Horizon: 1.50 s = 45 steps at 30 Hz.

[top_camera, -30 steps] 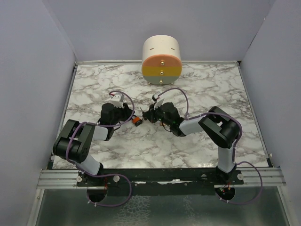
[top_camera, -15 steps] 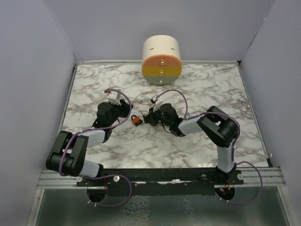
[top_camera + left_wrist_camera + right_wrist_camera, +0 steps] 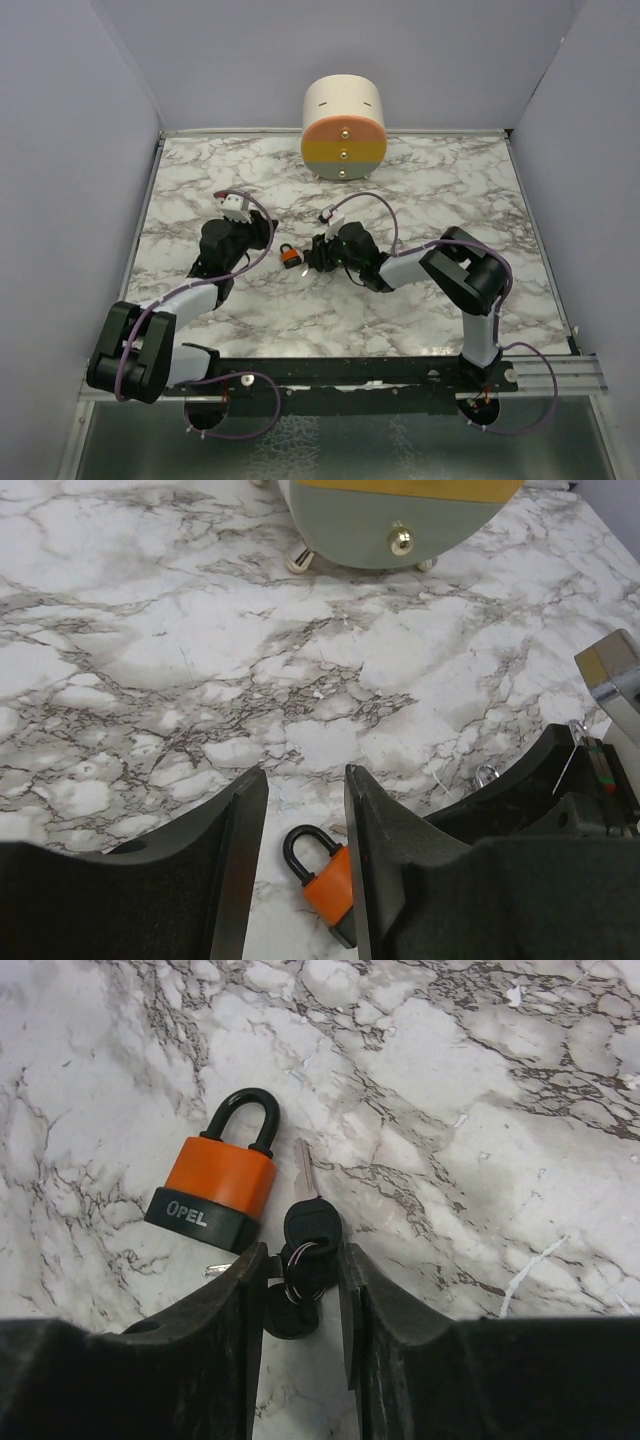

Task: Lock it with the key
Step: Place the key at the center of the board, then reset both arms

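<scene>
An orange padlock (image 3: 290, 256) with a black shackle lies flat on the marble table (image 3: 420, 190) between the two arms. My left gripper (image 3: 266, 242) is open just left of it. In the left wrist view the padlock (image 3: 327, 878) lies low between the fingers of my left gripper (image 3: 305, 775), partly behind the right finger. A bunch of black-headed keys (image 3: 312, 1232) on a ring lies beside the padlock (image 3: 215, 1185). My right gripper (image 3: 300, 1260) stands open around the key heads, and one silver key blade (image 3: 302, 1166) points away from it. From above, the right gripper (image 3: 316, 256) is just right of the padlock.
A cream round cabinet (image 3: 343, 125) with orange, yellow and green drawer fronts and brass knobs stands at the table's back edge; its green drawer (image 3: 400, 520) shows ahead of the left gripper. Grey walls close in both sides. The two arms nearly meet at mid-table.
The left gripper has risen higher, with the padlock still flat on the table. The right gripper's jaws have parted around the keys.
</scene>
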### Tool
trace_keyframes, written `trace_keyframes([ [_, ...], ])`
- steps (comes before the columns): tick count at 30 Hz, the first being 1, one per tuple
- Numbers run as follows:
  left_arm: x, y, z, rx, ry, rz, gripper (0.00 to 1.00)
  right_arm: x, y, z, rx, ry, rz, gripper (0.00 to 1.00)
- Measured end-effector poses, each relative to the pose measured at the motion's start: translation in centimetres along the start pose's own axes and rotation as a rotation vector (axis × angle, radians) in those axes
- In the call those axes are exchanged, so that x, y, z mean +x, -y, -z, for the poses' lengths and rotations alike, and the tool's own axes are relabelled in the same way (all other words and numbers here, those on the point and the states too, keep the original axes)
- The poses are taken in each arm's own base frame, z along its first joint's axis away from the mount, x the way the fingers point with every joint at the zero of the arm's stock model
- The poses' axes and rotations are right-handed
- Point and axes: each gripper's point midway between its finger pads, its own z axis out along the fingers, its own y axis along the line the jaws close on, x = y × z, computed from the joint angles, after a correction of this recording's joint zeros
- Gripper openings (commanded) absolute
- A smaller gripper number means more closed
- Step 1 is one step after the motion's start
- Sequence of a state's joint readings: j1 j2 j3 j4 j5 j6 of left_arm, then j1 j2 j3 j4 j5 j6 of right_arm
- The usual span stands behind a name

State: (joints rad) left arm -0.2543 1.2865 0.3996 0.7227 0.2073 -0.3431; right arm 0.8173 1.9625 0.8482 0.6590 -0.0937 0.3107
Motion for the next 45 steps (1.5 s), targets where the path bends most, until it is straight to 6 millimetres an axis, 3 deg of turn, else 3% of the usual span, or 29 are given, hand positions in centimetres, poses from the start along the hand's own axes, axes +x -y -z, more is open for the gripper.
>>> trace_keyframes([
  [3, -0.9, 0.0, 0.5, -0.017, 0.022, -0.003, 0.61, -0.3, 0.6, 0.2, 0.034, -0.001, 0.018, 0.35],
  [5, -1.4, -0.1, 0.8, -0.033, 0.035, -0.004, 0.91, -0.6, 0.9, 0.4, 0.056, -0.001, 0.033, 0.35],
  [6, -1.6, -0.2, 0.9, -0.042, 0.039, -0.004, 0.98, -0.7, 1.1, 0.5, 0.066, -0.001, 0.043, 0.35],
  [10, -2.5, -0.6, 1.6, -0.081, 0.064, -0.003, 0.99, -3.1, 1.3, 1.3, 0.097, 0.036, 0.089, 0.34],
  [18, -4.6, -0.9, 2.5, -0.126, 0.131, -0.008, 0.99, -14.4, -1.8, 4.1, 0.051, 0.265, 0.188, 0.38],
  [21, -4.3, -1.4, 2.5, -0.151, 0.122, 0.001, 0.99, -17.4, -2.7, 5.8, 0.046, 0.335, 0.202, 0.38],
  [24, -3.7, -1.9, 2.5, -0.18, 0.089, 0.009, 0.99, -19.7, -2.6, 7.7, 0.08, 0.395, 0.212, 0.38],
  [27, -3.5, -2.5, 2.3, -0.217, 0.067, 0.019, 0.99, -21.7, -1.2, 10.1, 0.14, 0.448, 0.209, 0.38],
  [30, -3.7, -3.2, 2.3, -0.262, 0.064, 0.023, 0.99, -22.7, 3.4, 12.8, 0.244, 0.476, 0.176, 0.38],
  [32, -3.7, -3.7, 2.4, -0.291, 0.062, 0.022, 0.99, -22.7, 8.0, 14.8, 0.34, 0.485, 0.132, 0.38],
  [33, -3.6, -4.1, 2.6, -0.31, 0.061, 0.019, 0.99, -22.3, 11.3, 16.3, 0.404, 0.485, 0.097, 0.38],
  [37, -4.2, -5.0, 3.3, -0.372, 0.082, 0.002, 0.99, -19.4, 20.2, 21.1, 0.597, 0.471, -0.03, 0.38],
  [40, -5.4, -5.6, 4.3, -0.418, 0.13, -0.018, 0.99, -17.4, 23.7, 23.9, 0.681, 0.472, -0.102, 0.38],
  [45, -6.6, -6.7, 6.1, -0.503, 0.194, -0.038, 0.99, -14.8, 28.8, 30.6, 0.808, 0.541, -0.237, 0.38],
])
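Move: Between the right hand's already parted fingertips is the key's black fob, about 1 cm ahead, 1 cm to the left and 1 cm below. Some 6 cm to that hand's left, level with it, lies the orange padlock, and roughly 10 cm to its right a brass padlock, also level; both are about 1 cm lower than the hand. From the left hand the key lies about 11 cm right, 2 cm back and 12 cm below. Backing off the key with its fingers still parted, the right hand slips slightly forward and right, climbs over 20 cm, then sweeps right about 40 cm over the brass padlocks, sinking a little and turning clockwise. The left hand opens wide as it draws left and somewhat up, away from the orange padlock, turning counter-clockwise some 30 degrees. ##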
